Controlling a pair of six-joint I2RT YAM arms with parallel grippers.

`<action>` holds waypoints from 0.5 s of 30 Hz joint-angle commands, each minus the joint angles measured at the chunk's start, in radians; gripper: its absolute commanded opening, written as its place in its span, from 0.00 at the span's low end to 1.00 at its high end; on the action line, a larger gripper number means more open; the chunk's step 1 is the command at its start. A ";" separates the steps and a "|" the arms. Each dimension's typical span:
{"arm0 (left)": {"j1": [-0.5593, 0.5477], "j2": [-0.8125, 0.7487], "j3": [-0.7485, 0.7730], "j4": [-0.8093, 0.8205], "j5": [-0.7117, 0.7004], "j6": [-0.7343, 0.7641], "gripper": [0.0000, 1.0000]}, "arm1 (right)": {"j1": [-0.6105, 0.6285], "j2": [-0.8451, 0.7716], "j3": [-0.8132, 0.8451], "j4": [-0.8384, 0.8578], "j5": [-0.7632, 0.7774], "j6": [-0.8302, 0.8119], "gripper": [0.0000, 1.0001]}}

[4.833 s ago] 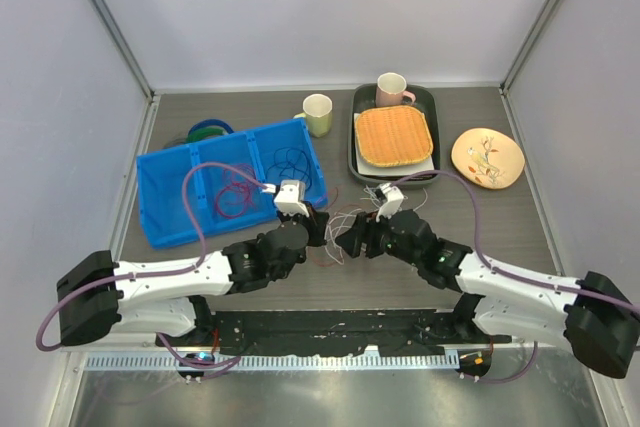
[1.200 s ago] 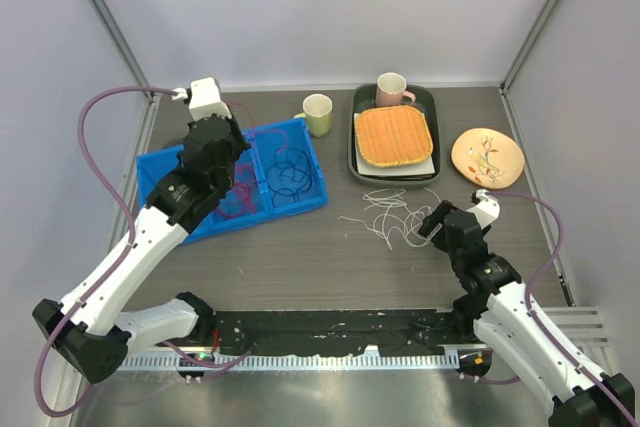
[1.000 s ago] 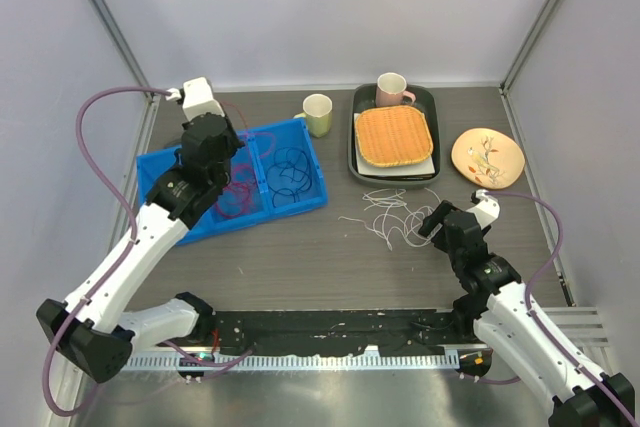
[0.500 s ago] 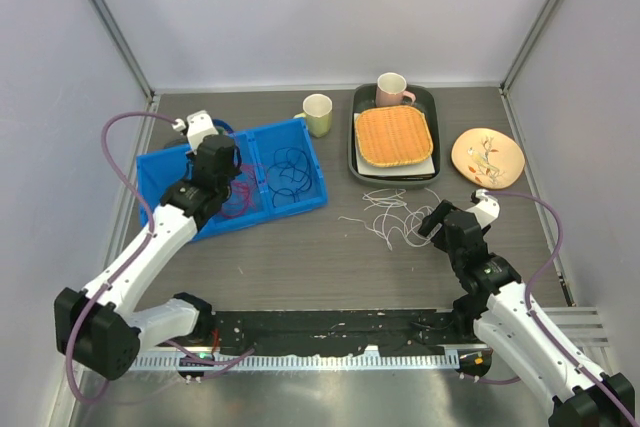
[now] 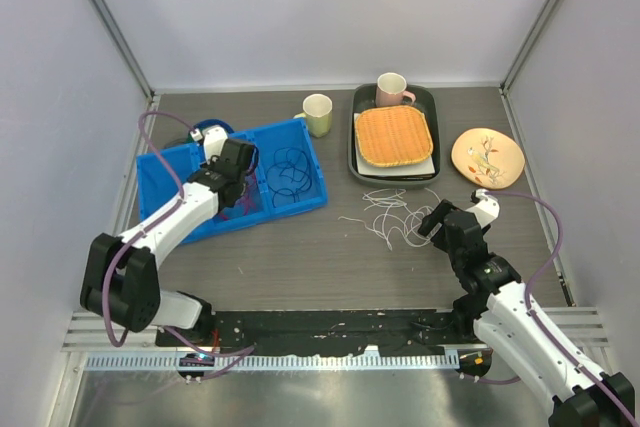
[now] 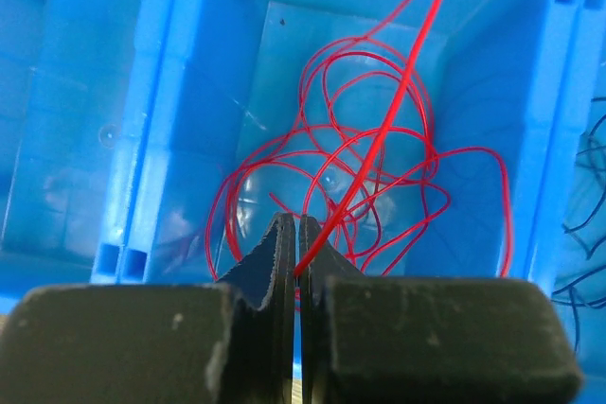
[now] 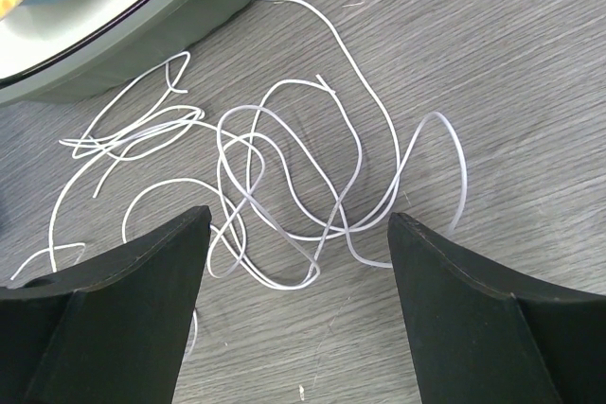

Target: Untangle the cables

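The red cable (image 6: 379, 139) lies in tangled loops in the middle compartment of the blue bin (image 5: 165, 175), whose wall also shows in the left wrist view (image 6: 123, 139). My left gripper (image 5: 238, 169) hangs low over that compartment and is shut on one strand of the red cable (image 6: 297, 226). The dark blue cable (image 5: 290, 167) is coiled in the bin's right compartment. The white cable (image 5: 385, 209) is spread in loose loops on the table, and in the right wrist view (image 7: 284, 153) it lies just ahead of my right gripper (image 7: 296, 219). That gripper (image 5: 432, 225) is open and empty.
A grey tray (image 5: 358, 162) with an orange woven mat (image 5: 394, 135) and a pink mug (image 5: 390, 90) stands at the back. A cream mug (image 5: 317, 114) stands beside the bin, a flowered plate (image 5: 487, 157) at the right, and a green-blue coil (image 5: 205, 130) behind the bin.
My left arm has come down from high over the bin to low over the middle compartment, still holding the red cable. My right arm has not moved in the last second.
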 commanded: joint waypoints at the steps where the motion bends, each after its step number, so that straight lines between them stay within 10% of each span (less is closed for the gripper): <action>1: 0.005 0.030 0.035 -0.004 0.032 0.003 0.00 | -0.002 0.010 -0.001 0.036 0.009 -0.008 0.81; 7: 0.005 -0.059 0.030 0.027 0.123 0.026 0.52 | -0.002 0.017 0.004 0.039 0.001 -0.017 0.81; 12: 0.005 -0.200 0.023 0.050 0.226 0.033 0.69 | -0.002 0.024 0.019 0.039 -0.019 -0.037 0.81; 15: 0.002 -0.298 0.009 0.058 0.297 0.029 0.98 | 0.000 0.017 0.025 0.041 -0.031 -0.053 0.81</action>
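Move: The left hand still holds the red cable's strand over the blue bin's middle compartment; the coiled rest lies about 4 cm ahead and 6 cm below, neither left nor right. The dark blue cable is some 14 cm right of that coil and 4 cm farther out; the green mug stands roughly 24 cm ahead and 22 cm right of the hand. From the right hand, the red coil is about 53 cm left and 9 cm ahead. Dipping slightly, the left fingers open wide and release the red cable, then rise about 6 cm, drifting right. ##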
